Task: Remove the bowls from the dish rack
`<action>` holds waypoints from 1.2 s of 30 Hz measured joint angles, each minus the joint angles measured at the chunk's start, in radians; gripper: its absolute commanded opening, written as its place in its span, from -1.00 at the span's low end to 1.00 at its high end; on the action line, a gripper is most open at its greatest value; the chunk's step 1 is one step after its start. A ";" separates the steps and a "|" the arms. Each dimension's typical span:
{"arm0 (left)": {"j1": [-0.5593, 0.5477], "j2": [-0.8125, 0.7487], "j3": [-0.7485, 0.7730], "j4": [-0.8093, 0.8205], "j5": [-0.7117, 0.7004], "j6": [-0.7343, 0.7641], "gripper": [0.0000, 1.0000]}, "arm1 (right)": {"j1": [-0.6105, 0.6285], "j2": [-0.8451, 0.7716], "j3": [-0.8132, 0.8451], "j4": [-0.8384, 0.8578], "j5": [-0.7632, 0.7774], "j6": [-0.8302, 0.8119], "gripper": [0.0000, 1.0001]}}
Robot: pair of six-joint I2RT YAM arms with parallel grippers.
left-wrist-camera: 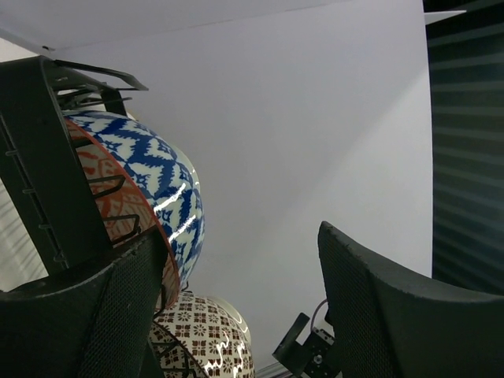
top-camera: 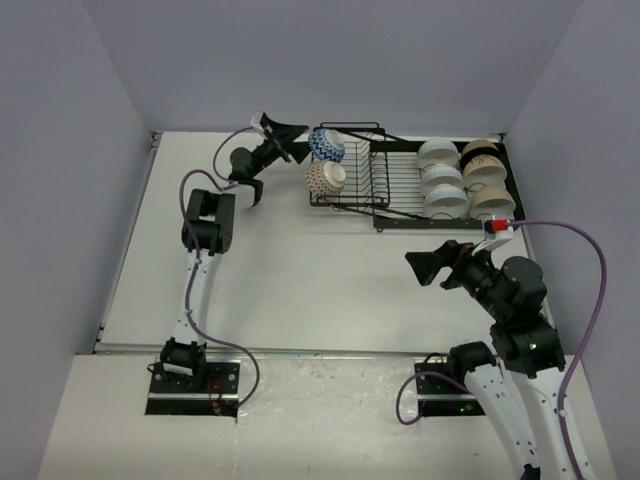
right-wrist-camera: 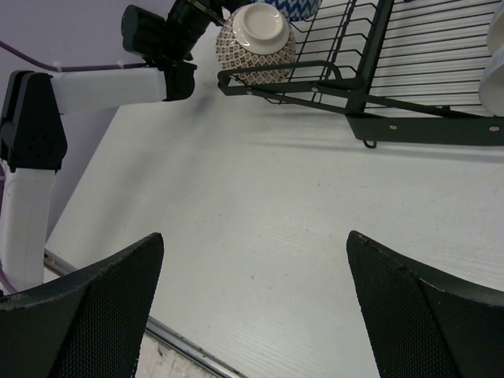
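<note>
The black wire dish rack (top-camera: 372, 192) stands at the back of the table. At its left end a blue-white zigzag bowl (top-camera: 326, 145) and a reddish-brown patterned bowl (top-camera: 325, 177) stand on edge. Three white bowls (top-camera: 443, 178) and three beige bowls (top-camera: 487, 175) fill its right section. My left gripper (top-camera: 290, 138) is open at the zigzag bowl (left-wrist-camera: 161, 169); one finger (left-wrist-camera: 118, 315) lies against the bowl's lower rim, the other stands well apart. The patterned bowl (left-wrist-camera: 209, 335) shows below. My right gripper (top-camera: 425, 268) hangs open and empty over bare table in front of the rack.
Grey walls close in the table on three sides. In the right wrist view my right gripper (right-wrist-camera: 254, 236) faces the rack's front rail (right-wrist-camera: 409, 102), the patterned bowl (right-wrist-camera: 256, 39) and the left arm (right-wrist-camera: 102, 87). A metal strip marks the table's near edge (top-camera: 300, 350).
</note>
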 measured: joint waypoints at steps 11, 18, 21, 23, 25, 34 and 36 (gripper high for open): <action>-0.009 0.069 0.068 0.019 -0.045 -0.024 0.36 | 0.000 0.001 0.000 0.000 -0.005 0.000 0.98; -0.015 0.088 0.095 0.022 -0.054 -0.026 0.14 | 0.000 0.001 0.000 0.000 -0.006 0.000 0.98; -0.021 0.100 0.121 0.022 -0.053 -0.026 0.07 | 0.000 0.001 0.000 0.000 -0.006 0.000 0.98; -0.026 0.102 0.126 0.023 -0.053 -0.026 0.04 | 0.000 0.001 0.000 0.001 -0.008 0.000 0.98; -0.028 0.102 0.127 0.025 -0.053 -0.026 0.01 | 0.000 0.001 0.000 0.001 -0.010 0.000 0.98; -0.038 0.116 0.131 0.026 -0.056 -0.026 -0.46 | 0.000 0.001 0.000 0.001 -0.010 0.000 0.98; -0.039 0.121 0.131 0.025 -0.056 -0.026 -0.49 | 0.000 0.001 0.000 0.001 -0.010 0.000 0.98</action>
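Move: The blue bowl, leaning mouth-down on the rack's left part, has its middle about 7 cm to the left hand's right, 2 cm farther out and 2 cm lower. The brown patterned bowl lies some 7 cm back and 7 cm right of this hand, 3 cm lower. From the idle right hand, the blue bowl is roughly 38 cm ahead, 19 cm left and 10 cm below. Down and slightly forward by about 1 cm first, the left hand then eases some 2 cm to its right, sinking a little again at the end, to bring its fingers farther over the near rim of the blue bowl. They close from about three-quarters open to a quarter, one finger inside the mouth and the other outside the wall, with the wrist almost unturned. ##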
